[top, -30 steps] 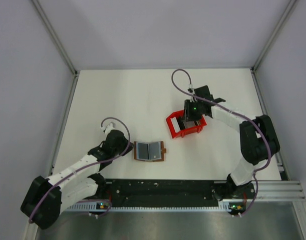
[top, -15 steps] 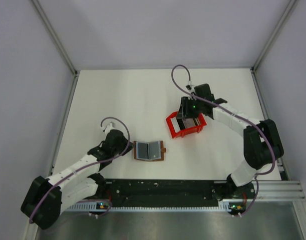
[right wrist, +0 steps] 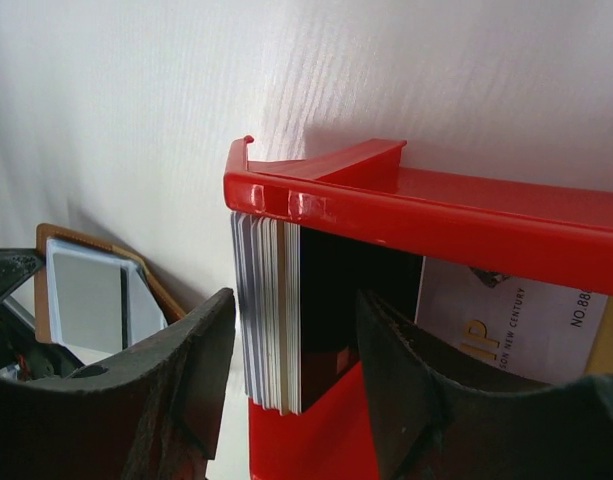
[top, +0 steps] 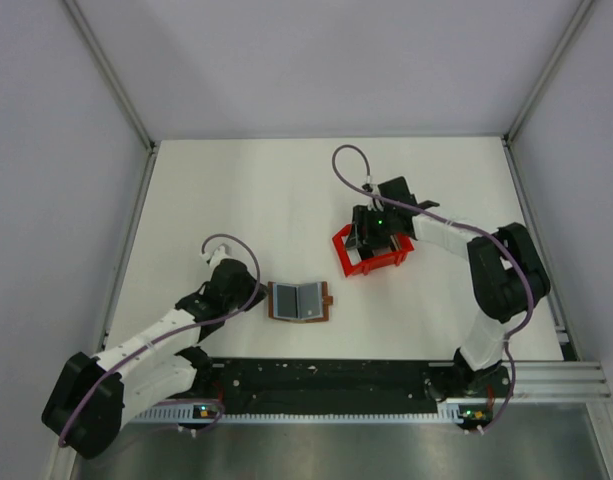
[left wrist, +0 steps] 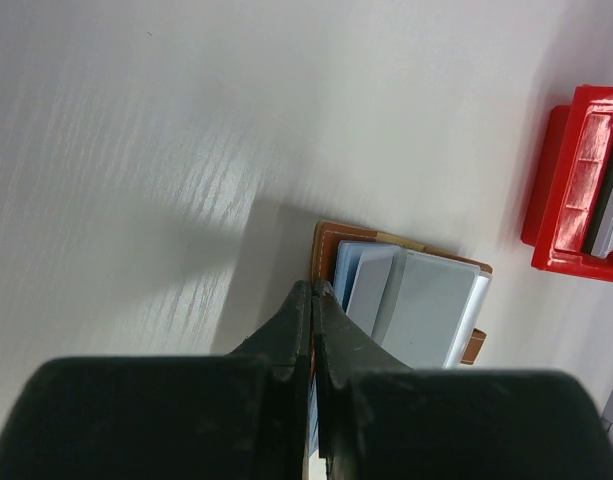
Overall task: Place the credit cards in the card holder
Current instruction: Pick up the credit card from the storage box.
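Note:
The card holder [top: 299,302] lies open on the table, brown with grey pockets, also seen in the left wrist view [left wrist: 416,300]. My left gripper [top: 257,295] [left wrist: 314,292] is shut, its tips resting at the holder's left brown edge. The credit cards [right wrist: 271,310] stand on edge as a stack in the red bin [right wrist: 406,205], a dark card [right wrist: 336,300] on the stack's right face. A pale printed card [right wrist: 506,325] lies further right. My right gripper [top: 374,240] [right wrist: 296,370] is open and straddles the stack, one finger on each side, gripping nothing.
The red bin [top: 346,252] sits right of centre, a short way from the card holder. In the left wrist view its corner [left wrist: 576,190] shows at the far right. White walls with metal rails enclose the table on three sides.
My right gripper has opened wider and shifted a little left over the red bin, its jaws now around the card stack. The left arm and the card holder have not moved.

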Controlling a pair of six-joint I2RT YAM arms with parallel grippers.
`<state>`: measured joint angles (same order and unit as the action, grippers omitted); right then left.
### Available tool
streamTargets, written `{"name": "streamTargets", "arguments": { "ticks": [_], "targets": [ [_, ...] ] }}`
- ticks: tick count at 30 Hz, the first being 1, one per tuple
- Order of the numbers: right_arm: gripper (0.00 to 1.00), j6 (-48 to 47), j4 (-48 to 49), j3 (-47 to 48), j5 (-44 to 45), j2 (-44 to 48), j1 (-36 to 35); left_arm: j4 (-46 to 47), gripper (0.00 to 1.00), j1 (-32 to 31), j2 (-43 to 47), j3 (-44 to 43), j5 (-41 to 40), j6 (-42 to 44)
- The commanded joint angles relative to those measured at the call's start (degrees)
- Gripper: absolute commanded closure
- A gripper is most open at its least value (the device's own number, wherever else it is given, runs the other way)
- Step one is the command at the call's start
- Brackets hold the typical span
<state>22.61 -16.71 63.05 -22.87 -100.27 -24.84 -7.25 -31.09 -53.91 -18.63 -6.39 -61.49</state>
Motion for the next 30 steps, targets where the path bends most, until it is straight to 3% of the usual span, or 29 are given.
{"name": "streamTargets", "arguments": {
  "ticks": [1, 4, 7, 13, 15, 22, 24, 30],
  "targets": [
    [0.49, -0.1, 1.4, 1.8, -0.5, -1.2, -0.9, 2.6, 1.0, 0.5, -0.3, 0.1, 0.5, 0.5],
    [0.53, -0.3, 1.2, 1.6, 0.5, -1.2, -1.0, 2.6, 1.0, 0.5, -0.4, -0.1, 0.6, 0.6],
    [0.68, 0.0, 1.2, 1.9, -0.6, -0.5, -0.9, 2.6, 1.0, 0.7, -0.5, -0.1, 0.7, 0.8],
    [0.72, 0.0, 1.2, 2.4, 0.0, 2.6, -0.9, 2.8, 1.0, 0.9, -0.8, -0.1, 0.9, 0.8],
    [0.78, 0.0, 1.2, 2.6, 0.1, 3.1, -0.9, 2.9, 1.0, 0.9, -0.8, -0.3, 1.0, 0.8],
    [0.78, 0.3, 0.8, 2.8, 0.3, 4.8, -0.3, 3.0, 1.0, 1.0, -0.9, -0.1, 1.4, 0.9],
    [0.73, 0.4, 0.8, 2.6, 0.4, 5.2, 0.2, 3.1, 1.0, 1.1, -0.9, -0.1, 1.4, 0.8],
    [0.72, -0.3, 0.9, 3.5, -5.4, 3.8, 1.0, 3.4, 1.0, 1.2, -1.0, 0.2, 1.6, 0.9]
  ]
}}
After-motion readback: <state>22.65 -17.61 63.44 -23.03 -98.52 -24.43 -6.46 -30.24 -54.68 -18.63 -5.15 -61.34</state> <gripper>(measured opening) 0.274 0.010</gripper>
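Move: The stack of white-edged credit cards to be gripped stands at the left end of the red storage box, already between the right hand's open fingers, about 1 cm left of their midpoint and 1 cm lower. A black card leans some 2 cm to the hand's right; the VIP card is some 6 cm right, both level with it fore and aft. The open card holder lies about 13 cm back and 13 cm left. From the left hand, the stack is roughly 11 cm ahead and 21 cm right. The right fingers close on the card stack from about half open to a quarter, pinching it from its left and right sides, while the hand sinks a further half centimetre. They go on squeezing as the hand turns upward, rising about 2 cm from its lowest point with hardly any sideways travel or wrist turn. ##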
